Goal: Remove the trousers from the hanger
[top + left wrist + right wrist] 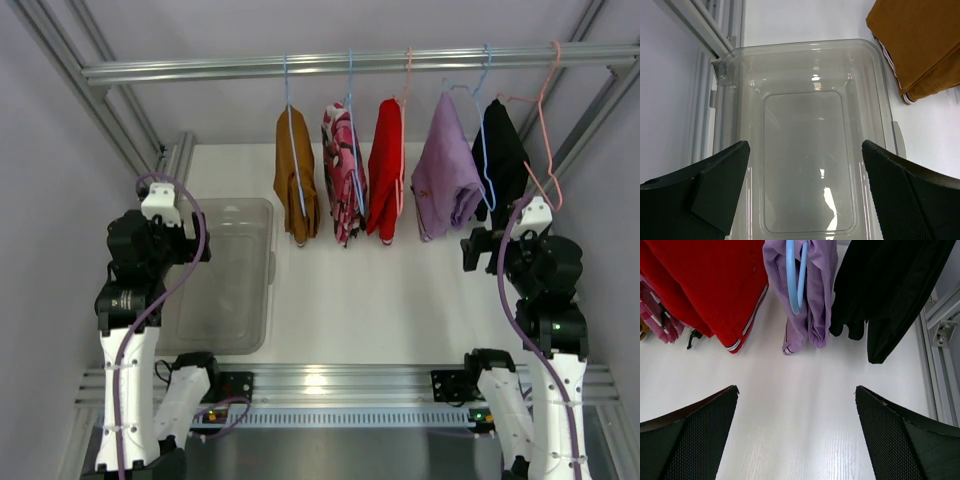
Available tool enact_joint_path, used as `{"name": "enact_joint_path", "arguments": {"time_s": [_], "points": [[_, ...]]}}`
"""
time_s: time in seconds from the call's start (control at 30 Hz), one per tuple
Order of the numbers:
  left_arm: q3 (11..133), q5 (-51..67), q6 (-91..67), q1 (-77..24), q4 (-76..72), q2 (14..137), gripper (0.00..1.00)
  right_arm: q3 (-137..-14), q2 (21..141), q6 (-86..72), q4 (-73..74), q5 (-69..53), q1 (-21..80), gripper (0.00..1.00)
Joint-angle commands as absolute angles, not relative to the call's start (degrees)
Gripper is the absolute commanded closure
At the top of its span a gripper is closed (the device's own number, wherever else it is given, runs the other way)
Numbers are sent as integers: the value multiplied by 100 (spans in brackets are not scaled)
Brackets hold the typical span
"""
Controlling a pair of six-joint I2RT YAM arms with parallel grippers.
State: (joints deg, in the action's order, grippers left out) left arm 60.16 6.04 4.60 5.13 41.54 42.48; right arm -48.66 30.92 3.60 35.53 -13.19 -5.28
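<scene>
The mustard-brown trousers (295, 174) hang folded over a thin light-blue wire hanger (289, 120) hooked on the rail, leftmost of the garments. Their lower end with a pale striped hem shows in the left wrist view (920, 45) at the upper right. My left gripper (805, 165) is open and empty above a clear plastic bin, below and left of the trousers. In the top view it sits at the left (185, 232). My right gripper (796, 412) is open and empty above the white table, below the purple and black garments; in the top view it sits at the right (478, 250).
A clear plastic bin (222, 275) lies on the table at the left. A pink patterned garment (343, 170), a red one (386, 165), a purple one (446, 170) and a black one (505, 150) hang on the rail (200, 70). Metal frame posts stand on both sides.
</scene>
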Motion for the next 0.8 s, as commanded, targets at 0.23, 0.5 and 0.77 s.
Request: {"name": "enact_joint_path", "arguments": {"time_s": [0.23,0.5,0.77], "points": [[6398,983,45,527,4456,4411,1,-5036,3094,387,3349,-1415,-448,0],[6594,4171,-1681,536,3299,4403,1,-5071,3129,422,3428,-1424,-448,1],[5888,5432,-4570,422,-734,5422,2,-5291,3304,466,3559,-1398,-448,1]]}}
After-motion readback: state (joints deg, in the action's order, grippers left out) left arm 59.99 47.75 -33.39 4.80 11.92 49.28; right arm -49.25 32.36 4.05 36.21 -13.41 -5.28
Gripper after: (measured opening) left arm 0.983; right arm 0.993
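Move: The brown trousers hang some 22 cm to the left hand's right and about 12 cm farther out, at roughly its height or slightly above. The pink patterned trousers are next on the rail, about 31 cm right and 12 cm ahead of the left hand. The clear tray lies below it, middle about 22 cm down and 3 cm right, level fore-and-aft. From the idle right hand the brown trousers are about 36 cm left and 12 cm ahead. Open left hand sweeps about 13 cm right and 10 up towards brown trousers, rolling left-side-down and swinging clockwise. ##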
